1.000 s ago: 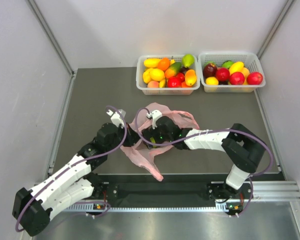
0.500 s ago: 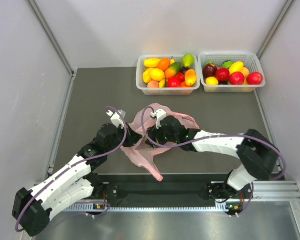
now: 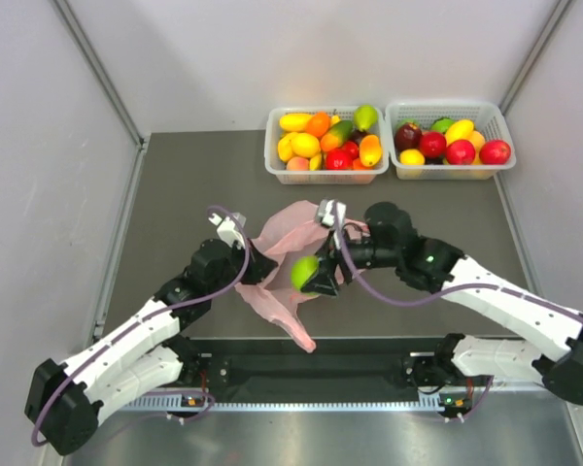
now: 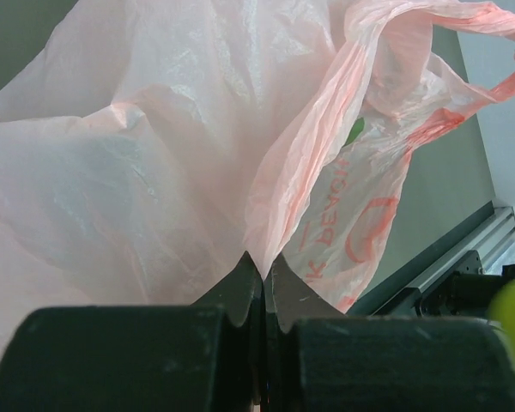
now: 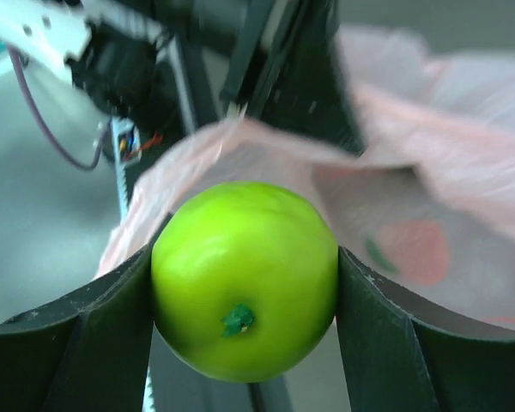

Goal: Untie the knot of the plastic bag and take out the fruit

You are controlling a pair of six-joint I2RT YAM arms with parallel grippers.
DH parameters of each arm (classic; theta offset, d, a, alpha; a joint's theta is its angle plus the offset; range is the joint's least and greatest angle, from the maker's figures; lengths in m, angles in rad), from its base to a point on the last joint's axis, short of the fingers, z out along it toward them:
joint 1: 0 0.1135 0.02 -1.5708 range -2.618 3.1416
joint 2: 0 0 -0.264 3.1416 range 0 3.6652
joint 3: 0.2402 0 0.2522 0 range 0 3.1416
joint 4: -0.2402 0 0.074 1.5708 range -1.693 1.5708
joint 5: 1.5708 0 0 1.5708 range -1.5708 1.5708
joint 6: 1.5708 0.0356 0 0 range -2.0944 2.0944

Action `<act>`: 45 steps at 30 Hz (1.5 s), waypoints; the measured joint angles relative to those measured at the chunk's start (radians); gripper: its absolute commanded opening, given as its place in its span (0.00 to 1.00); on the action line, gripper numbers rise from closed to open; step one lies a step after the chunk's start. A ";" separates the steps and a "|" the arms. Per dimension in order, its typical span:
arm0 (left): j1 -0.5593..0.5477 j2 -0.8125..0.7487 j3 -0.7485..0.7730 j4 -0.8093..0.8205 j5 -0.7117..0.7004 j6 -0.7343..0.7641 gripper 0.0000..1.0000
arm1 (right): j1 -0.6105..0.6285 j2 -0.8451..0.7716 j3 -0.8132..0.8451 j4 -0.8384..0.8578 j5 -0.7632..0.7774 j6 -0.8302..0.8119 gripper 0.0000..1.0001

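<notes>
The pink plastic bag (image 3: 287, 254) lies crumpled on the dark mat between my two arms, its mouth open; it fills the left wrist view (image 4: 154, 146). I see no knot in it. My left gripper (image 3: 260, 267) is shut on a fold of the bag's film (image 4: 262, 232) at its left side. My right gripper (image 3: 309, 276) is shut on a round green fruit (image 3: 304, 273) and holds it over the bag's near part; the fruit fills the right wrist view (image 5: 245, 279) between the fingers. Other fruit inside the bag is hidden.
Two white baskets stand at the back: the left basket (image 3: 276, 167) and the right basket (image 3: 451, 170), both full of mixed toy fruit. A metal rail (image 3: 369, 369) runs along the near edge. Grey walls enclose the mat on both sides.
My right gripper has risen up out of the bag, now with the green fruit in it. The left gripper has kept its hold on the bag.
</notes>
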 measured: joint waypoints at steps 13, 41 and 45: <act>0.000 -0.011 -0.003 0.009 0.008 0.000 0.00 | -0.284 0.409 0.500 0.261 0.314 -0.023 0.00; 0.000 -0.146 -0.073 -0.014 -0.005 -0.009 0.00 | -0.331 1.411 1.387 0.128 0.505 0.048 0.12; 0.000 -0.153 -0.075 -0.014 -0.009 -0.014 0.00 | -0.341 1.412 1.389 0.124 0.563 0.039 0.90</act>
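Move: I already hold the green fruit in my right hand. The left basket it is going to has its middle some 47 cm ahead, 7 cm to my right and 16 cm lower. The right basket stands about 41 cm to the right of that one. The opened bag lies some 14 cm ahead of my right hand, hardly to its left, 18 cm below. From my left hand, the left basket is about 40 cm ahead, 16 cm right and 9 cm lower. With the green fruit still gripped, I swing my right hand up and forward off the bag in a fast arc, rising about 12 cm, then come down lower than I started, over the near left part of the left basket. The reach is some 46 cm, the wrist turning about 50 degrees clockwise. My left hand keeps its pinch on the bag. ##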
